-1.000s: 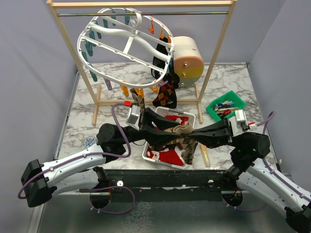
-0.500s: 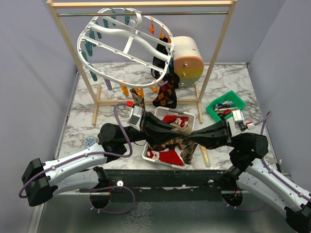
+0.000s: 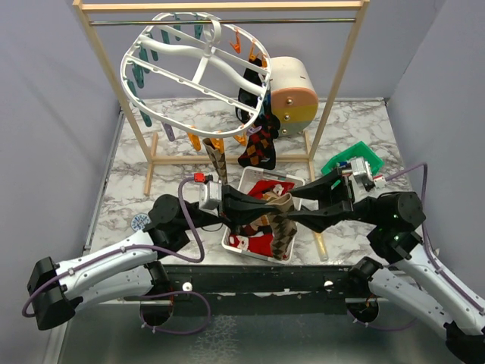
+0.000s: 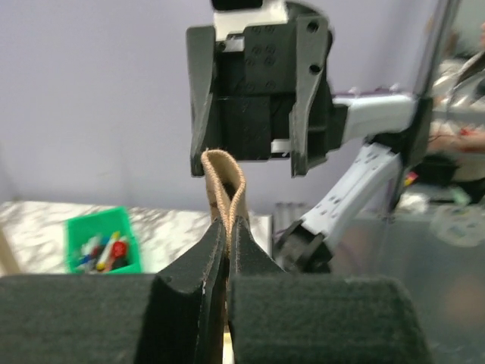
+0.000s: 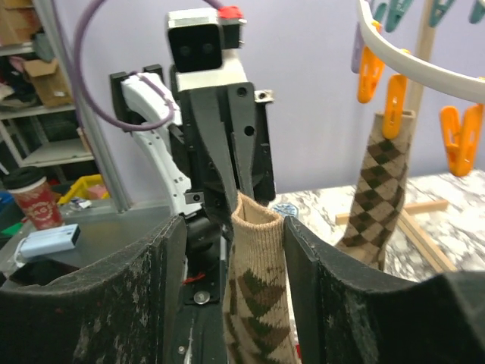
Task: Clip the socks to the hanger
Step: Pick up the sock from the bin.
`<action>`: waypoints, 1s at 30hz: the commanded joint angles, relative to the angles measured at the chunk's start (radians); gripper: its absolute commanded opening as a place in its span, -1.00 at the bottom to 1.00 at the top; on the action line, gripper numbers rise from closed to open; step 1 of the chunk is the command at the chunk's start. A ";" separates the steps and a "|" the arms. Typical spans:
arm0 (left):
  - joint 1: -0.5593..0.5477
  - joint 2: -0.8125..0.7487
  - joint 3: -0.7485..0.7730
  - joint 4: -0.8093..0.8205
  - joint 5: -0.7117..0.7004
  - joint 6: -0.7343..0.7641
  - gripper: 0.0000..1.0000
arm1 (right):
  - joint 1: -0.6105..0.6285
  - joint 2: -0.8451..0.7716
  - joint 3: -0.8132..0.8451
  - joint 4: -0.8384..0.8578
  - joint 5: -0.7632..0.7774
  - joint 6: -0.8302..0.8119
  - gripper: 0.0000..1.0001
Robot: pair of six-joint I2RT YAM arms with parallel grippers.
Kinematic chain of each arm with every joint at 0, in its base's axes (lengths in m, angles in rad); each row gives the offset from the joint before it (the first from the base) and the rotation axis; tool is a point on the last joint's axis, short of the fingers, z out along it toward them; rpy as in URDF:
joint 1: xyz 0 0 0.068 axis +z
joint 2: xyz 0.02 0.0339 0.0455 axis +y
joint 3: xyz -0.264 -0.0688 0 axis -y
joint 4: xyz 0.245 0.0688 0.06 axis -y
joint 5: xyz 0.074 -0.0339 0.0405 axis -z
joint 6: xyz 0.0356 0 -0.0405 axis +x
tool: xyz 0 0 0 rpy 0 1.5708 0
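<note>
A tan argyle sock (image 5: 258, 288) hangs over the white basket (image 3: 267, 176). My left gripper (image 4: 227, 227) is shut on its cuff (image 4: 223, 182). My right gripper (image 5: 231, 224) faces it, open, its fingers either side of the sock just below the cuff. In the top view the two grippers meet over the basket, left (image 3: 265, 206) and right (image 3: 293, 208). The white oval hanger (image 3: 197, 68) hangs from the rod at the back. It carries a black sock (image 3: 250, 95), a dark argyle sock (image 3: 258, 148) and a tan argyle sock (image 3: 217, 159). Red socks (image 3: 261, 244) lie in the basket.
A wooden rack (image 3: 341, 91) holds the hanger's rod. A cream cylinder (image 3: 292, 95) stands behind it. A green bin (image 3: 355, 154) of markers sits at the right, partly behind my right wrist. Orange clips (image 5: 394, 95) dangle from the hanger rim.
The left gripper has closed on the sock's cuff. The right gripper has opened and let the sock go, and its wrist has turned slightly.
</note>
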 commanded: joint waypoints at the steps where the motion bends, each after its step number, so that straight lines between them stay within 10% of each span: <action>1: -0.002 -0.067 0.074 -0.277 -0.065 0.341 -1.00 | -0.002 -0.042 0.071 -0.293 0.141 -0.106 0.18; 14: -0.002 -0.086 0.231 -0.740 -0.006 0.922 -1.00 | -0.002 0.230 0.520 -0.829 0.266 -0.182 0.20; 30: -0.002 -0.061 0.260 -0.782 -0.024 0.989 -1.00 | -0.002 0.386 0.646 -1.127 0.159 -0.330 0.20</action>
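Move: The sock, already pinched at its cuff by the left fingers, has that cuff about 3 cm to the right of the left hand and 1 cm above it. From the right hand, the cuff is some 4 cm left, level fore-and-aft, and 2 cm lower. The bin's middle lies about 7 cm left of the right hand, 2 cm ahead and 25 cm below; the hanging checkered sock is roughly 20 cm left and 14 cm ahead, about level in height. Open right hand swings about 7 cm forward, tips dipping, as the left rolls its pinched sock forward-down. ##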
